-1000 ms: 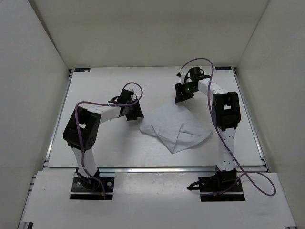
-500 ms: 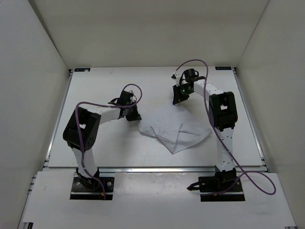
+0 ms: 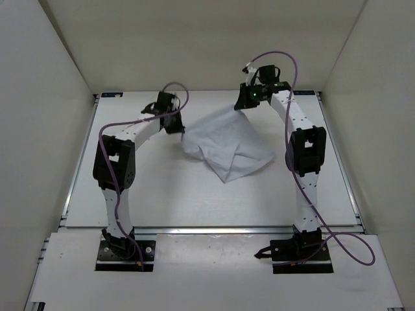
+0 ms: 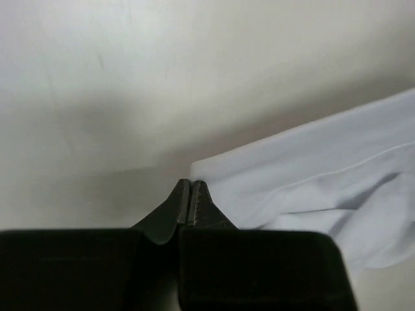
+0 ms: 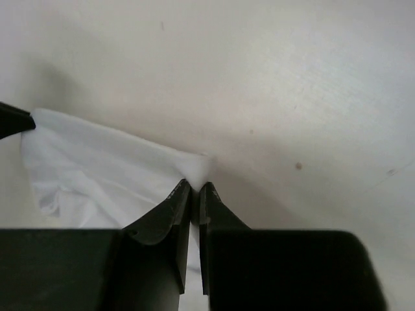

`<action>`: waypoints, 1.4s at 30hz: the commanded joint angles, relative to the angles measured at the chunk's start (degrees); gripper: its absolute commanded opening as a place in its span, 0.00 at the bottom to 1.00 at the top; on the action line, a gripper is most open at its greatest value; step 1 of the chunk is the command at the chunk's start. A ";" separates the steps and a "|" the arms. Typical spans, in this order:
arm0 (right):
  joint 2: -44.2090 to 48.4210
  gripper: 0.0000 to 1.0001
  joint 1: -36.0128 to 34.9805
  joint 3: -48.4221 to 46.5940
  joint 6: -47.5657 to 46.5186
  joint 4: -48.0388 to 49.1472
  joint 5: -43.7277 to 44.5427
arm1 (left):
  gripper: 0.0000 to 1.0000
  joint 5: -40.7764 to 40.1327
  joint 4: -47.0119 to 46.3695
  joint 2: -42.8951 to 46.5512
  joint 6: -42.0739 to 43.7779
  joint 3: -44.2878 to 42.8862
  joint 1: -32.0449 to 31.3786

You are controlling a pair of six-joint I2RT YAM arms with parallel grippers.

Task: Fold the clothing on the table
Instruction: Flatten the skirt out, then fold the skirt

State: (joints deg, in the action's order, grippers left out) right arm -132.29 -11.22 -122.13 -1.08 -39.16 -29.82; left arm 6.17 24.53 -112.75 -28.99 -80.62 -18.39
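The clothing [image 3: 227, 142] is a thin white fabric piece, lifted at its far edge and hanging down toward the table [image 3: 149, 194]. My left gripper [image 3: 176, 127] is shut on the clothing's far left corner [image 4: 201, 170]; its jaws [image 4: 190, 186] are pressed together with fabric spreading to the right [image 4: 311, 188]. My right gripper [image 3: 242, 105] is shut on the far right corner, where the cloth [image 5: 110, 162] bunches between the black fingertips [image 5: 194, 186]. The near part of the clothing trails to a point near the table's middle.
White enclosure walls [image 3: 52, 78] stand close around the table on the left, back and right. Metal rails with blue-black brackets [image 3: 110, 94] edge the table. Purple cables [image 3: 285, 61] loop off both arms. The arm bases [image 3: 123, 253] sit at the near edge.
Both grippers closed on the clothing's far corners, then rose and moved toward the back wall, pulling the fabric up and away from the table's middle.
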 commanded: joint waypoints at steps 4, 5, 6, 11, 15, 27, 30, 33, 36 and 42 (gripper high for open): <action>10.37 0.00 7.61 -18.39 10.74 13.58 -2.51 | 0.00 -14.06 14.75 -2.30 13.77 -41.39 2.40; 11.08 0.00 8.40 -20.33 10.31 13.41 -2.43 | 0.00 -15.04 14.14 -1.78 14.75 -44.85 1.61; 12.92 0.00 8.93 -20.17 9.44 12.27 -2.17 | 0.00 -16.10 12.66 0.23 14.84 -44.98 1.52; 26.17 0.00 8.16 -1.70 2.32 8.92 2.22 | 0.00 -16.28 9.05 9.11 16.95 -31.41 -1.81; 39.61 0.00 4.99 29.31 1.52 14.44 2.23 | 0.00 -18.12 3.87 19.99 15.99 -6.56 -6.73; 61.28 0.00 -3.72 80.02 14.78 23.16 -1.20 | 0.00 -11.64 0.69 37.87 8.34 29.99 -7.10; 56.64 0.00 -3.19 77.40 14.00 23.43 -1.82 | 0.00 -9.87 -0.54 33.49 9.22 27.80 -5.43; 51.71 0.00 -2.49 71.35 12.51 22.72 -1.03 | 0.00 -9.52 -1.07 28.21 10.97 23.67 -4.38; 47.41 0.00 -1.44 64.49 11.02 24.04 0.99 | 0.00 -8.98 -1.68 22.24 13.08 15.79 -3.67; 40.64 0.00 2.16 56.22 11.37 25.97 2.92 | 0.00 -8.63 -0.37 9.95 17.12 -1.69 -2.17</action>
State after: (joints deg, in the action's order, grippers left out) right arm -89.69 -11.20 -62.48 11.60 -15.55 -30.46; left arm -0.27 24.38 -99.85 -15.77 -74.46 -22.15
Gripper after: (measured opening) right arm 0.045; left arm 0.029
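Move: The skirt, its two far corners already pinched and off the table, has its rumpled middle about 20 cm to the left hand's right, 4 cm back and 4 cm lower. From the right hand that middle is some 6 cm left, 14 cm back and 10 cm below. Its loose near point lies some 16 cm back of the middle and roughly level with it sideways; its right-hand corner is about 18 cm back and 15 cm right of the right hand. The skirt is flicked by its two held corners: both hands, fingers still shut on it, swing up about 30 cm and forward at first, fingers tipping up 35 to 45 degrees. They then sweep down and back towards the bases, the right reaching farther back, tip down again, and finally travel low and forward over the table some 11 cm. ##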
